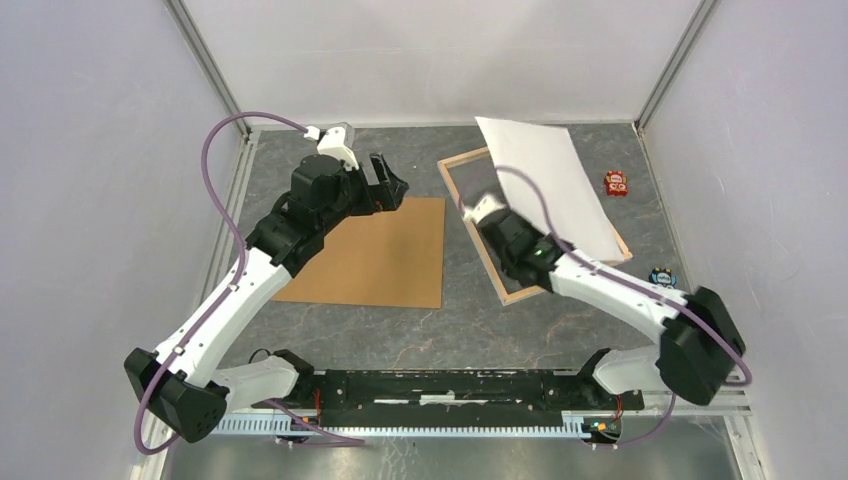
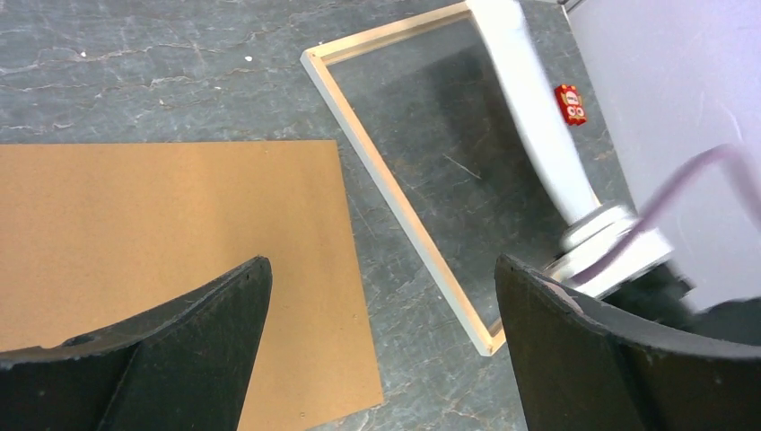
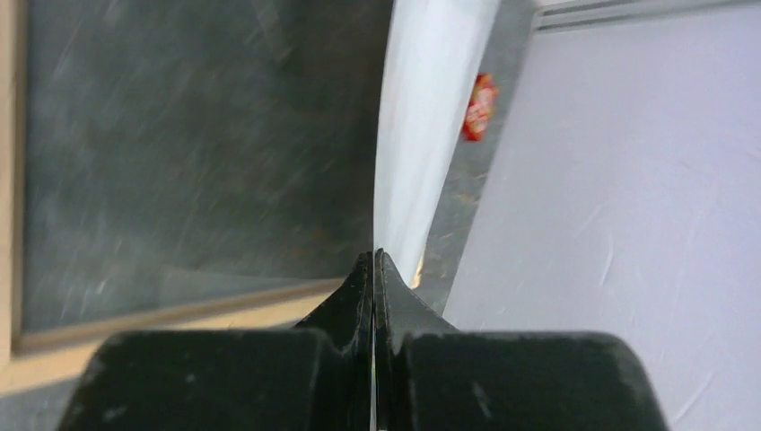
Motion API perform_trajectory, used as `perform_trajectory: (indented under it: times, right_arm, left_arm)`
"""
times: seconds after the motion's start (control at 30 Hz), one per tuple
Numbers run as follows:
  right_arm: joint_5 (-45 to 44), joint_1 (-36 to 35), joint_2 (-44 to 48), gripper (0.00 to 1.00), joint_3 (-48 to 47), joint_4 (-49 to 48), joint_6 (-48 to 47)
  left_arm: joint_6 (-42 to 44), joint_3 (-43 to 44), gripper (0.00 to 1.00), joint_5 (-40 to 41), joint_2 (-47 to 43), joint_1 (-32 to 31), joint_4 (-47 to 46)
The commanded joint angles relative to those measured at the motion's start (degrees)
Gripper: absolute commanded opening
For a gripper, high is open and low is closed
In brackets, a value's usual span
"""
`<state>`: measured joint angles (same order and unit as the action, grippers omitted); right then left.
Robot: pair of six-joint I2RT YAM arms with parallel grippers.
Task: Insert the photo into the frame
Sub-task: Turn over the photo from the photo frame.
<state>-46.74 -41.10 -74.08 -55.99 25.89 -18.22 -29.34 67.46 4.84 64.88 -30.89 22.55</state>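
Observation:
The photo (image 1: 545,175) is a white sheet held tilted up above the frame (image 1: 452,185), a pale wooden rectangle lying flat at the back right. My right gripper (image 1: 492,205) is shut on the photo's near edge. In the right wrist view the black jaws (image 3: 373,254) meet on the photo (image 3: 431,117), seen edge-on, with a frame rail (image 3: 179,310) below. My left gripper (image 1: 385,185) hangs open over the far edge of the brown board, holding nothing. In the left wrist view the open gripper (image 2: 381,260) looks down on the frame (image 2: 395,193) and the raised photo (image 2: 538,117).
A brown backing board (image 1: 375,250) lies flat left of the frame. A small red object (image 1: 616,183) sits right of the frame near the wall, and a small dark and blue object (image 1: 662,277) lies nearer the right arm. Pale walls enclose the table on three sides.

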Motion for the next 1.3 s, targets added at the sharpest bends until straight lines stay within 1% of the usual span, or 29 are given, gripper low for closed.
perform_trajectory:
  times: [0.0,0.13,0.33,0.57,0.77,0.83,1.03,1.27]
  right_arm:
    - [-2.5,-5.2,-3.8,0.0,6.4,0.0,3.8]
    - [0.3,-6.8,-5.6,0.0,9.0,-1.8,4.6]
    - [1.6,-7.2,-6.7,0.0,8.8,-1.7,5.2]
    - [-4.6,-7.1,-11.0,0.0,8.4,-7.0,2.6]
    - [-6.7,-5.8,-15.1,0.0,4.9,-8.5,1.5]
    - [-7.2,-5.6,-15.7,0.0,5.1,-10.1,0.2]
    - [-6.1,-4.1,-16.3,0.0,6.4,-15.0,-3.0]
    - [-4.3,-4.0,-18.2,0.0,4.9,-17.2,-5.1]
  left_arm:
    - [4.9,-0.4,1.0,2.1,-1.4,-0.2,-1.8]
    - [5.0,-0.7,1.0,1.1,-1.1,-0.2,-1.8]
    - [4.9,-0.8,1.0,0.3,-1.0,-0.3,-1.8]
    - [4.5,-1.1,1.0,-0.2,-0.9,-0.2,-2.0]
    - [4.6,-1.2,1.0,-0.3,-0.8,-0.2,-2.0]
    - [4.6,-1.1,1.0,-0.4,-0.7,-0.2,-2.0]
    - [4.5,-1.2,1.0,-0.4,-0.5,-0.3,-2.1]
    - [4.4,-1.2,1.0,-0.8,-0.5,-0.2,-2.1]
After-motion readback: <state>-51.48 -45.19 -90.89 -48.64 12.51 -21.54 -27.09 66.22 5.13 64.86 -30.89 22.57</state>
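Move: The right hand already pinches the flipped photo by its edge, white back up; the middle of the frame lies about 11 cm ahead, 4 cm left and 17 cm below. The red toy is some 17 cm ahead and 13 cm right, the brown board about 3 cm ahead and 40 cm left, both on the table. From the left hand the frame is roughly 11 cm ahead, 31 cm right, 29 cm below. The right hand, keeping its pinch, lowers the photo's edge some 10 cm over the frame, first back, then forward. ##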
